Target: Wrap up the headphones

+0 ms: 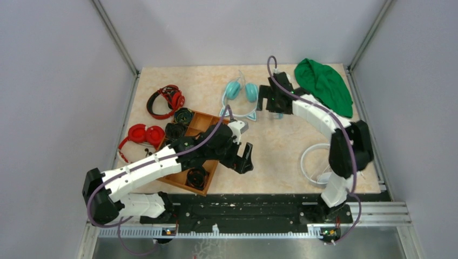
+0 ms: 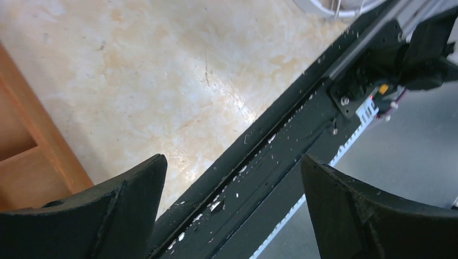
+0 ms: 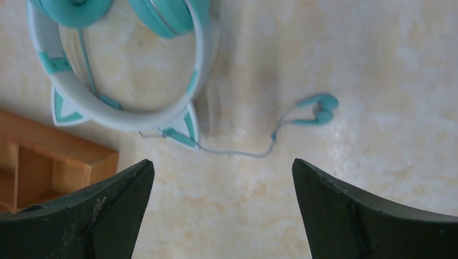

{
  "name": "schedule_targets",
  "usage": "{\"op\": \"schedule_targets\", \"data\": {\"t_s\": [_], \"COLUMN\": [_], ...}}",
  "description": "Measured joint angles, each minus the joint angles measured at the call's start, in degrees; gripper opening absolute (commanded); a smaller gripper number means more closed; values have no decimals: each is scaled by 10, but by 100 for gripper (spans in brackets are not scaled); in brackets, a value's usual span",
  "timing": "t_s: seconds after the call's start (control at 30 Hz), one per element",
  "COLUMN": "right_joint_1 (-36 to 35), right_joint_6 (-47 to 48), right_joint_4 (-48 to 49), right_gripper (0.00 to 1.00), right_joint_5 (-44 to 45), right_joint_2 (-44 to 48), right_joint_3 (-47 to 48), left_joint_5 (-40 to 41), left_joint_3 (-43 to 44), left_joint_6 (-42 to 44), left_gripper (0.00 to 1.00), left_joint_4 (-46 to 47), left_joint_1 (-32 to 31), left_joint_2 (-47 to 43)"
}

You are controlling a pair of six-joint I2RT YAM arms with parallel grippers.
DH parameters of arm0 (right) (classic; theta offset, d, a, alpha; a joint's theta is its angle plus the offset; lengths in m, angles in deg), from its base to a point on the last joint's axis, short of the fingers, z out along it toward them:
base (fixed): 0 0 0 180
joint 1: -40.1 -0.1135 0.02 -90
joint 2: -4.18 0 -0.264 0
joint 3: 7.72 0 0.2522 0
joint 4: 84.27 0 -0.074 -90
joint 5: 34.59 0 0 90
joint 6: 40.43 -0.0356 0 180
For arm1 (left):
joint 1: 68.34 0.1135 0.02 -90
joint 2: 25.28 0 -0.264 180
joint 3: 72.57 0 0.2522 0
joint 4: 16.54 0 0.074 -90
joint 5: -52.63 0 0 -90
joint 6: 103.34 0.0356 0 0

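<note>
The teal headphones (image 1: 241,91) lie flat at the back middle of the table, their pale cat-eared headband (image 3: 124,116) toward the wooden tray. A thin pale cable (image 3: 243,152) trails from the headband across the table to a pair of teal earbuds (image 3: 318,108). My right gripper (image 1: 270,104) hovers just right of the headphones, open, with bare table between its fingers (image 3: 335,210); the cable lies just beyond its fingertips. My left gripper (image 1: 244,159) hangs open near the table's front middle, over the bare table, holding nothing.
A wooden tray (image 1: 202,123) with coiled black items sits left of centre, its corner showing in the left wrist view (image 2: 32,135). Two red headphones (image 1: 167,100) (image 1: 143,135) lie at the left. A green cloth (image 1: 324,83) is at the back right, white headphones (image 1: 316,162) at the front right.
</note>
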Motion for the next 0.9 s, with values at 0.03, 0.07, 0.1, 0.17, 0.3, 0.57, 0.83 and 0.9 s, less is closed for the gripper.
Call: {"op": "schedule_targets", "data": {"t_s": [0.03,0.07,0.1,0.17,0.3,0.57,0.83,0.9], "right_joint_1": [0,1,2,5,11,17,43,76], "right_joint_6": [0,0,0,-1,-5,-25,-24,-22], "right_joint_4": [2,2,-1,-5,-13,-31,-11,-8], "right_gripper": [94,91,89,85,74,0,0,0], "right_joint_5": [-2,-4,-8,-16,-26,-45,6,14], "right_joint_2": [-33,-65,-101,-166,-246,-309,-195,-111], "right_joint_3": [33,66,104,179,259,294,137,60], "left_joint_5": [12,30,41,60,94,144,159,162], "left_joint_3": [0,0,0,1,14,19,19,18], "left_joint_6": [-7,-18,-24,-34,-46,-54,-59,-61], "left_gripper": [99,99,99,99,99,99,99,99], "left_joint_4": [0,0,0,0,-10,-31,-40,-39], "left_joint_1": [2,4,6,9,13,13,13,13], "left_joint_2": [-7,-17,-26,-47,-76,-107,-130,-134]}}
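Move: The teal headphones' right ear cup lies about 11 cm ahead of the right hand, 6 cm to its left and 10 cm below. The small teal plug is 1 cm ahead and 4 cm right of that hand, the green cloth's middle some 12 cm ahead and 21 cm right, and the wooden tray's middle 12 cm back and 29 cm left, all about 12 cm below. From the left hand the cup is roughly 36 cm ahead, 3 cm right and 16 cm below. The teal headphones are taken at the right cup: the open right hand reaches forward some 10 cm and down 8, easing left, and closes on the headband beside that cup. Keeping the pinch, it swings right about 10 cm, back 5 and up 3 or 4. Meanwhile the open left hand rises 7 cm and drifts left towards the tray, turning some 20 degrees counter-clockwise. ##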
